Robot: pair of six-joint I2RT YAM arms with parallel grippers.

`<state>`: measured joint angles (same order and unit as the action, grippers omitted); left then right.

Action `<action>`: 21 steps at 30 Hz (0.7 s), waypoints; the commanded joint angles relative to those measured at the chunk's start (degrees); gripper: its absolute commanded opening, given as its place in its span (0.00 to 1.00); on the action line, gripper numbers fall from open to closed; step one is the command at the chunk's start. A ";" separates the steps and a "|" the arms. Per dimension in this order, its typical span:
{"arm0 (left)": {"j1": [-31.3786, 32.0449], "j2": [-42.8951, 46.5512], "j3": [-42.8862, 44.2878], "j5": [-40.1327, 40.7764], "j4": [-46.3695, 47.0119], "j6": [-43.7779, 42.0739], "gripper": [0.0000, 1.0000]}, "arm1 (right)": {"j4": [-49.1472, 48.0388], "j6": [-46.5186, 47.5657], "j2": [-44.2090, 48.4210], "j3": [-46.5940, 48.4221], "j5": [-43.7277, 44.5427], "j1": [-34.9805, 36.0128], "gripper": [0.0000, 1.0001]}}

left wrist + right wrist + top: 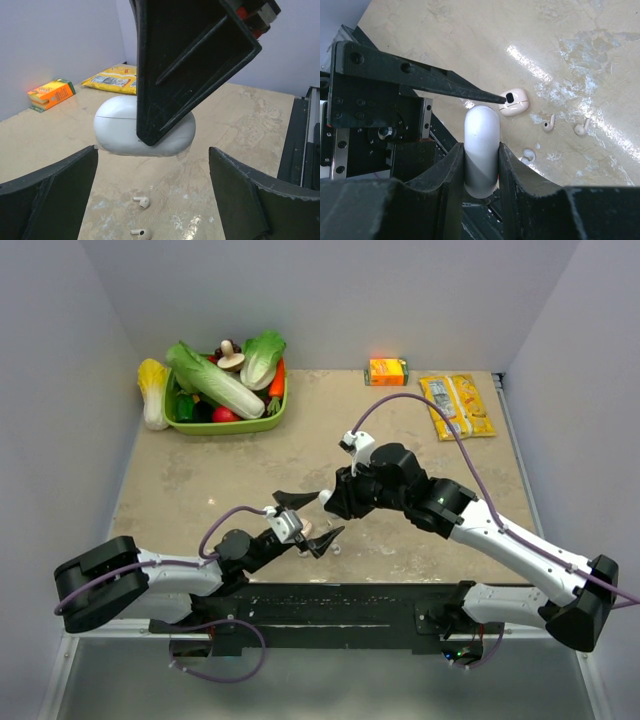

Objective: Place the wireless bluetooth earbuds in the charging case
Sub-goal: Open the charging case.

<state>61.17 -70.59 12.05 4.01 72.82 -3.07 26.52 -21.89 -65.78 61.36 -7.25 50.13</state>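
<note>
The white oval charging case (pixel 481 135) is closed and pinched upright between my right gripper's (pixel 481 148) fingers, held above the table. In the left wrist view the case (pixel 117 127) hangs just ahead, partly hidden by a black right finger (pixel 185 65). My left gripper (pixel 152 167) is open and empty, with its jaws wide apart below and in front of the case. Two tiny white earbuds (pixel 142 201) (pixel 141 233) lie on the table between the left fingers. They also show in the right wrist view (pixel 549 123) (pixel 581 128). In the top view the grippers (pixel 307 517) (pixel 328 498) meet mid-table.
A small pale pod-shaped piece (pixel 514 102) and a white curled piece (pixel 527 156) lie near the earbuds. An orange box (pixel 388 371) and a yellow packet (pixel 457 405) are at the back right. A green basket (pixel 200 426) of vegetables stands at the back left.
</note>
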 commanded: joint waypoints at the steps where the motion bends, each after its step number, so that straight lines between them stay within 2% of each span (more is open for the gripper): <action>1: 0.44 -0.78 1.57 -1.99 9.36 -3.17 0.94 | -2.62 -0.26 -0.75 -0.89 -1.19 0.06 0.00; 10: 0.53 -0.25 2.45 -1.55 7.08 -4.40 0.92 | -2.00 0.53 -2.25 -1.07 0.39 0.06 0.00; 18: 0.44 -0.60 3.15 -3.39 4.88 -5.02 0.76 | -2.53 0.62 -2.51 -1.33 0.39 0.06 0.00; 21: 0.44 -0.87 3.24 -3.48 4.62 -4.84 0.74 | -2.62 0.53 -2.69 -1.33 0.30 0.06 0.00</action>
<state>61.14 -71.26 12.99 3.29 72.64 -6.90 26.15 -21.80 -68.36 60.03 -7.07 50.15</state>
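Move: The charging case, pinched in the right fingers, has its middle about 2 cm above the left hand, 1 cm ahead and 1 cm to its right. From the right hand its middle lies about 1 cm ahead and 1 cm left; the left fingers' gap is level ahead, some 2 cm left and 2 cm below. On the table, about 12 cm below the left hand, a small white box lies 2 cm ahead and 5 cm left, an earbud 3 cm ahead and 1 cm right. The left fingertips come onto the two ends of the charging case, closing by about a fifth of their range, mostly late on, while the left hand stays nearly in place. Before that the right hand, keeping its pinch, lowers the case some 2.5 cm into the gap between them, almost straight down, then holds there. ##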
